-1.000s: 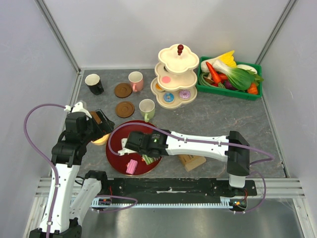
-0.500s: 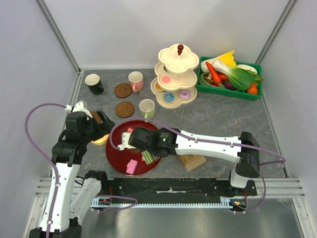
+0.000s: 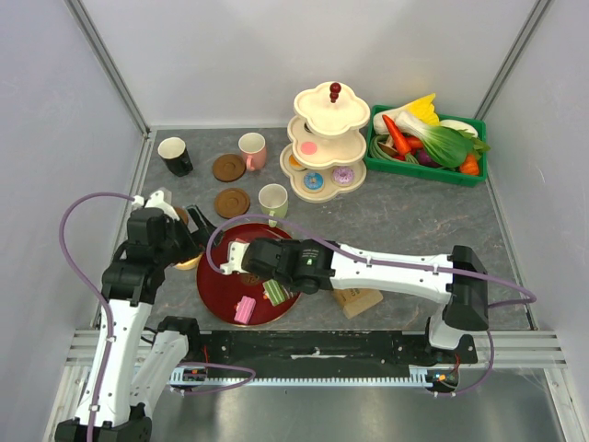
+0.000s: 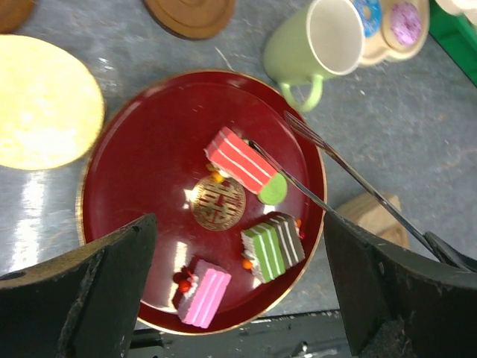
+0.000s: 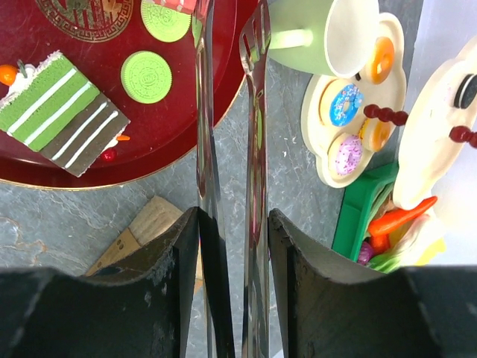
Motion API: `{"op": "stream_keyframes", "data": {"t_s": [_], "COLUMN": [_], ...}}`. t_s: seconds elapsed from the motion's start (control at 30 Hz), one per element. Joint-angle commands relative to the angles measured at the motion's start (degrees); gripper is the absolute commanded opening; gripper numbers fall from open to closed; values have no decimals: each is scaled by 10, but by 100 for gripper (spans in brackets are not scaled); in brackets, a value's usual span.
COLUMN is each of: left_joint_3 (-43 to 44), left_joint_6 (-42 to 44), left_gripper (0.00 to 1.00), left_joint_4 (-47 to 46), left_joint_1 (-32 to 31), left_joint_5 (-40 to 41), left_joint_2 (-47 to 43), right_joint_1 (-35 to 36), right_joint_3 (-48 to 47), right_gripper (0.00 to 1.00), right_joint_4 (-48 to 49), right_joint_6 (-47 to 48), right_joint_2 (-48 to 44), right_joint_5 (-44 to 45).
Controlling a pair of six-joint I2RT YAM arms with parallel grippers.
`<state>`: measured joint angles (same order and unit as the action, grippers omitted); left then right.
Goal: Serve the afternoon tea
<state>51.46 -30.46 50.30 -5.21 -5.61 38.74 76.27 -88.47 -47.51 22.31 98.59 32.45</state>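
Note:
A red round tray holds a red striped cake slice, a green-and-brown slice, a pink slice and green macarons. My right gripper is shut on metal tongs. The tongs' two arms stand apart, with their tips over the tray's far edge beside the red slice and the pale-green mug. My left gripper hangs open above the tray with nothing between its fingers. The tiered stand carries iced donuts.
A black mug, a pink mug and two brown coasters sit at the back left. A yellow disc lies left of the tray, a tan block to its right. A green crate of vegetables stands at the back right.
My right wrist has risen a little over the tray. My left wrist has shifted slightly to the right.

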Motion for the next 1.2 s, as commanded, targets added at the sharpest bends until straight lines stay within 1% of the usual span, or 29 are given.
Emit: {"op": "stream_keyframes", "data": {"t_s": [0.0, 0.1, 0.17, 0.27, 0.3, 0.4, 0.43, 0.53, 0.6, 0.77, 0.87, 0.9, 0.93, 1.0, 1.1, 1.17], "left_joint_3": [-30, -61, -93, -137, -142, -156, -169, -218, -235, -232, -245, -247, -250, -247, -244, -241], "left_joint_6": [-30, -62, -98, -148, -157, -184, -196, -236, -247, -239, -248, -251, -255, -254, -252, -251], "left_gripper": [98, 98, 99, 97, 95, 92, 91, 89, 85, 73, 70, 67, 64, 56, 36, 25], "left_joint_4": [-60, -99, -143, -202, -203, -171, -176, -244, -282, -291, -327, -346, -351, -355, -347, -334], "left_joint_1": [1, 1, 1, 0, 0, -1, -1, 0, 0, -1, 0, 0, 0, -1, 0, -1], "left_joint_5": [-108, -161, -193, -231, -226, -165, -151, -179, -192, -188, -198, -206, -210, -210, -207, -199], "left_joint_2": [10, 19, 22, 35, 41, 43, 38, 24, 28, 70, 83, 87, 92, 96, 96, 94], "right_joint_1": [1, 1, 3, 5, 5, 5, 5, 5, 5, 5, 5, 5, 5, 5, 5, 5], "right_joint_3": [19, 46, 61, 77, 79, 80, 80, 78, 74, 64, 59, 58, 57, 55, 52, 49], "right_gripper": [48, 48, 48, 48, 48, 48, 48, 49, 49, 48, 48, 48, 48, 48, 48, 48], "right_joint_4": [32, 50, 59, 69, 70, 67, 65, 59, 58, 58, 58, 59, 58, 57, 53, 48], "right_joint_6": [-59, -103, -119, -132, -136, -152, -158, -171, -177, -181, -182, -183, -183, -184, -185, -190], "right_joint_2": [-38, -53, -62, -74, -75, -84, -88, -93, -98, -111, -117, -119, -120, -121, -119, -114], "right_joint_5": [32, 24, -4, -9, -7, 1, 0, 1, -3, -23, -49, -57, -56, -47, -42, -35]}}
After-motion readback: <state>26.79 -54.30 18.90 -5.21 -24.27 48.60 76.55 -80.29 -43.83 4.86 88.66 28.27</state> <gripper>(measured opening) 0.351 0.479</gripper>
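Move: Off the left fingertips, the red cake slice hangs on one tip of the fork-ended tongs over the tray, about 5 cm ahead, 7 cm right and 11 cm below. The green biscuits lie on the tray about 4 cm ahead, 11 cm right and 20 cm down; the green mug stands some 16 cm ahead and 12 cm right. From the right hand, the slice is roughly 7 cm ahead, 8 cm left and 10 cm below. Sinking about 10 cm while sliding some 7 cm right, the left hand rolls its left side down by nearly 30 degrees, then eases a little forward to the hanging red slice and closes its wide-open fingers on the decorated end. The right hand keeps its hold on the tongs, draws back some 3 cm and rolls its left side up. ##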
